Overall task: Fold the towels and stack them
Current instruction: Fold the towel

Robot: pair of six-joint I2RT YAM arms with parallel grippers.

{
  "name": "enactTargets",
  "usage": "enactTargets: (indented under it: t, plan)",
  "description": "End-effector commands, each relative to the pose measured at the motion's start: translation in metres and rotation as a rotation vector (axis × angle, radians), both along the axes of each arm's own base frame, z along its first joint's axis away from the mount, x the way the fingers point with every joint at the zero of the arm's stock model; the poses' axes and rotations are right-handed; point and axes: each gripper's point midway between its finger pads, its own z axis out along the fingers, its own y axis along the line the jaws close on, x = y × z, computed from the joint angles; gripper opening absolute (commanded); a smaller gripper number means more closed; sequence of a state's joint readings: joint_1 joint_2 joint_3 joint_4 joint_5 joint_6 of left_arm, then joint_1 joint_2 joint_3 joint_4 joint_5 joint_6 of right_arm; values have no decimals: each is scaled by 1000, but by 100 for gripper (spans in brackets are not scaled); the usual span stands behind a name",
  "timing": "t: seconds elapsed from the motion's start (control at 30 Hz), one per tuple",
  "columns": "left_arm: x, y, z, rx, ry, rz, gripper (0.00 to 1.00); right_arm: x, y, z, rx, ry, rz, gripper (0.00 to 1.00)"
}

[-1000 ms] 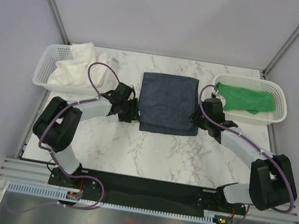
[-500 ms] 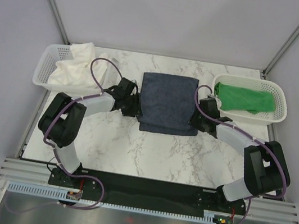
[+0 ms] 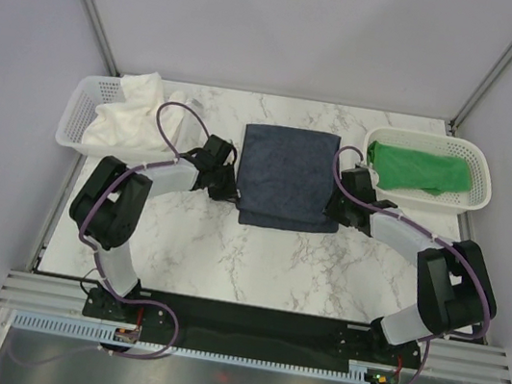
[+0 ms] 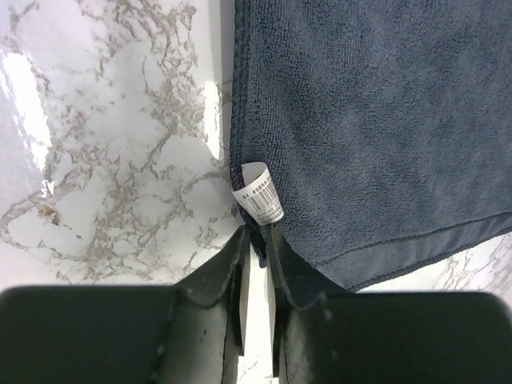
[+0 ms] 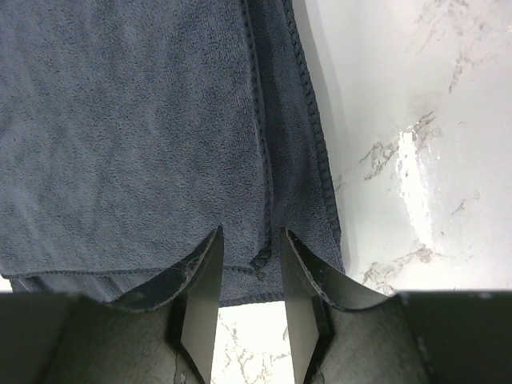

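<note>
The navy towel (image 3: 288,173) lies folded on the marble table, its layers uneven along the near edge. My left gripper (image 3: 232,193) sits at its near left corner. In the left wrist view the gripper (image 4: 256,234) is nearly closed and pinches the towel's (image 4: 376,120) edge just below a white barcode tag (image 4: 258,194). My right gripper (image 3: 331,207) is at the near right corner. In the right wrist view it (image 5: 252,234) stands open, straddling the hem of the towel (image 5: 136,120). The green towel (image 3: 420,169) and the cream towel (image 3: 127,113) lie in baskets.
A white mesh basket (image 3: 73,119) at the back left holds the cream towel, which spills over its rim. A second white basket (image 3: 481,174) at the back right holds the green towel. Bare marble table (image 3: 255,260) lies between the towel and the arm bases.
Both grippers have stayed at the navy towel's near corners. The left jaws have narrowed onto the towel's edge. The right jaws have stayed apart.
</note>
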State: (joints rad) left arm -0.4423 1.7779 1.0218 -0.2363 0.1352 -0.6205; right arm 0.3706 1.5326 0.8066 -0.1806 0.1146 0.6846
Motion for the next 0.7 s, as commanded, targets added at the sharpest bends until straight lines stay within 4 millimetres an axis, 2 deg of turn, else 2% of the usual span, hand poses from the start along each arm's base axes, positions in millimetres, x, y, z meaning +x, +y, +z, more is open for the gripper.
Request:
enactTargets:
  t: [0.0, 0.07, 0.17, 0.2, 0.3, 0.5, 0.67]
  plan:
    - [12, -7, 6, -34, -18, 15, 16, 9, 1, 10, 1, -42, -7, 42]
    - [13, -7, 9, -36, -24, 13, 8, 8, 1, 9, -1, -39, -4, 41]
    - [12, -8, 12, -40, -28, 8, 2, 8, 1, 8, -2, -41, -5, 27]
    - [13, -8, 13, -40, -30, 7, 2, 9, 1, 10, 0, -47, -4, 17]
    - [15, -8, 19, -38, -39, 1, 2, 13, 1, 18, -5, -70, -1, 0]
    - [19, -13, 43, -66, -71, -17, 2, 23, -1, 36, -34, -103, 17, 0]
    - [18, -17, 73, -105, -113, -21, 2, 27, -8, 51, -60, -124, 18, 0]
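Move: The navy towel's upper layer has its near-left corner, with the white label, right at the left fingertips, about 1 cm below the hand point. Its near-right corner sits between the right fingers, roughly 1 cm back and 1 cm down. The lower layer's exposed near strip is centred about 3 cm back and 12 cm right of the left hand. The green towel's basket stands some 14 cm ahead and 21 cm right of the right hand. The upper layer's two near corners are pinched where they lie: the left fingers, already partly closed, shut first, then the right ones close from about half open. Both hands stay in place for this, then lift the corners off the lower layer, the left by about 3 cm and the right by about 2 cm, each easing some 1 cm forward and the left also slightly right. ##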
